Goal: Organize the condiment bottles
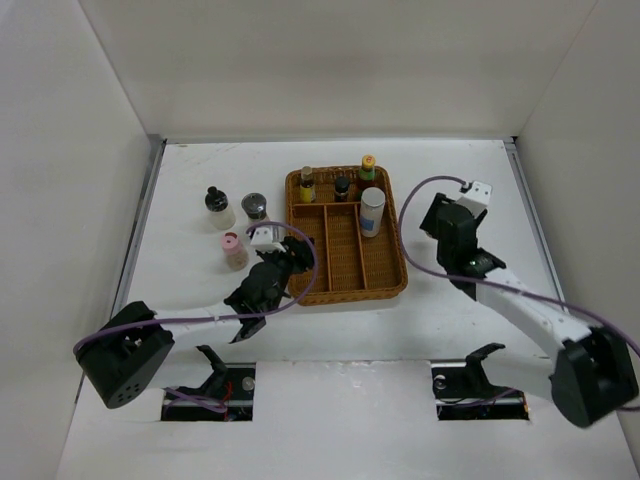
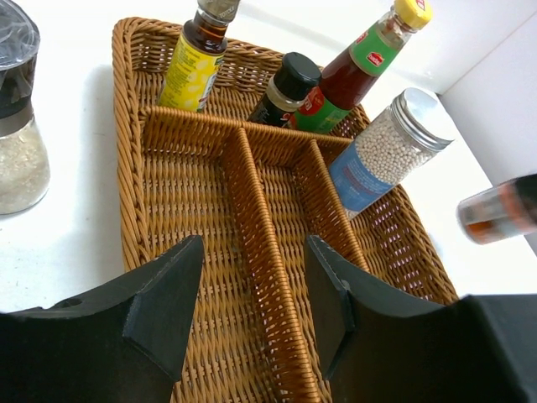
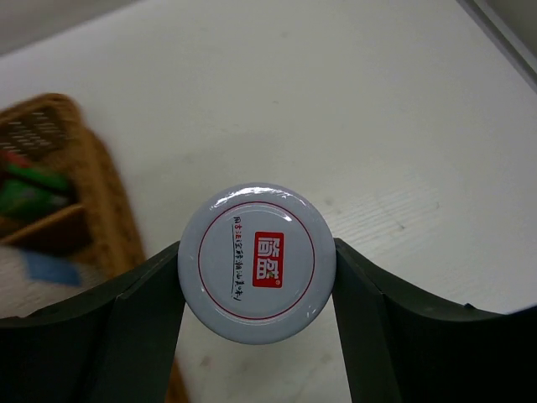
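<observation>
The wicker tray [image 1: 385,280] holds a yellow-labelled dark bottle [image 1: 307,185], a small dark bottle [image 1: 342,187], a green yellow-capped bottle [image 1: 367,168] and a silver-lidded glass jar [image 1: 372,212]. They also show in the left wrist view: the yellow-labelled bottle [image 2: 195,63], the small dark one [image 2: 285,88], the green one [image 2: 357,71] and the jar [image 2: 386,151]. My left gripper [image 1: 285,260] is open and empty over the tray's near left part [image 2: 254,248]. My right gripper [image 1: 440,222] is right of the tray, shut on the white bottle's lid [image 3: 257,261], seen from above.
Left of the tray stand a black-capped white bottle [image 1: 218,208], a silver-topped glass grinder [image 1: 255,207] and a pink-lidded bottle [image 1: 234,250]. The grinder [image 2: 17,126] is close on my left gripper's left. White walls enclose the table on three sides.
</observation>
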Controlling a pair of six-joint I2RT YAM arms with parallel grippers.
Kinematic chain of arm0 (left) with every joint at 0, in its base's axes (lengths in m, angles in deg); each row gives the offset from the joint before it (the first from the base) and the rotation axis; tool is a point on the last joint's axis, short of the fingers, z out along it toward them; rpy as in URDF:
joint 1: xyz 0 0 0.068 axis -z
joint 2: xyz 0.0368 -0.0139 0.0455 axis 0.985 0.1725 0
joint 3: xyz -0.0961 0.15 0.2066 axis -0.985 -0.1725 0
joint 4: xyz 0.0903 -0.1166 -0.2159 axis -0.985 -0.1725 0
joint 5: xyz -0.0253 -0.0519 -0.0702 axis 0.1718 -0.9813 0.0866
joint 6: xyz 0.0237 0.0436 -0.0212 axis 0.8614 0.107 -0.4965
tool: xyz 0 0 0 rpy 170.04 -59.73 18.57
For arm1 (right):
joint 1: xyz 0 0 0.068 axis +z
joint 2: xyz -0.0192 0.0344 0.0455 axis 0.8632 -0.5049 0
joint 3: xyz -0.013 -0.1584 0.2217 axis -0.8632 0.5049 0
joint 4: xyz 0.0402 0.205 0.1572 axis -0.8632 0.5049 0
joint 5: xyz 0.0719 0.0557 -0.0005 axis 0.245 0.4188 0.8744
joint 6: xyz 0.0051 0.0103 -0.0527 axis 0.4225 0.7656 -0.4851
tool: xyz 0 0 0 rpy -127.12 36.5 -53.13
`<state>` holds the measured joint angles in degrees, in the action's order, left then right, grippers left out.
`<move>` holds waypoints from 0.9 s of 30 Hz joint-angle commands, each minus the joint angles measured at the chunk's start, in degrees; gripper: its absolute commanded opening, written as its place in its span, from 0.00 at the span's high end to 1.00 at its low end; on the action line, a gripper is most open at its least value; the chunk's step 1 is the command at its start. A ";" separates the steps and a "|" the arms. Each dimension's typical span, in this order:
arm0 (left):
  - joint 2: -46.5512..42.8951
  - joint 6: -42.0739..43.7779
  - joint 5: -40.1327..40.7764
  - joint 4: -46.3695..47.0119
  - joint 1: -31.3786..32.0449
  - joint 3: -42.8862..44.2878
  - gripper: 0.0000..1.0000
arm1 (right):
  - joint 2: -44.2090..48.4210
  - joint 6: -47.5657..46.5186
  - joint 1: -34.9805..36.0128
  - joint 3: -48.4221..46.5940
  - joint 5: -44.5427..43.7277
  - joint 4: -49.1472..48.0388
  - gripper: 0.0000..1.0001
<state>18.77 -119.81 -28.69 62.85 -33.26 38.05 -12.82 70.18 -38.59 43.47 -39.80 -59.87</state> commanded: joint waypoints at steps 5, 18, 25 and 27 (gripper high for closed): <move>0.14 0.14 -0.22 3.16 1.31 2.25 0.51 | 18.70 -0.03 14.70 0.84 -5.05 1.91 0.52; -9.33 -0.30 0.22 -10.69 -1.06 7.25 0.48 | 6.42 -3.54 28.80 3.12 -2.68 -10.47 0.51; -19.01 -3.73 0.66 -34.87 -6.94 13.76 0.31 | -1.66 -4.68 28.97 5.67 -2.24 -16.62 0.49; -20.68 -3.99 2.06 -40.06 -9.40 14.47 0.26 | -3.43 -4.86 29.06 5.67 -2.06 -17.51 0.45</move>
<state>0.12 -122.19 -28.38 34.61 -40.13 50.22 -15.68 66.51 -10.09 49.94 -40.79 -66.36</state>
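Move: About 16 cm left and 7 cm back of the right hand, some 8 cm lower, is the free front part of the basket's rightmost compartment, for the white-lidded jar it already holds. The white container stands 17 cm left and 2 cm ahead, the red sauce bottle 18 cm left and 11 cm ahead. For the left hand, the grinder is about 14 cm left, 11 cm ahead and 7 cm below; the pink jar 20 cm left, 1 cm ahead. Swinging the held white-lidded jar about 16 cm left and 7 cm back, the right hand first rises, passes over the basket's right rim, turning some 30 degrees counter-clockwise, then sinks steeply towards the free space in front of the white container, grip kept. Late on, the left hand lifts about 9 cm off its place over the basket, starts left and opens wider. ##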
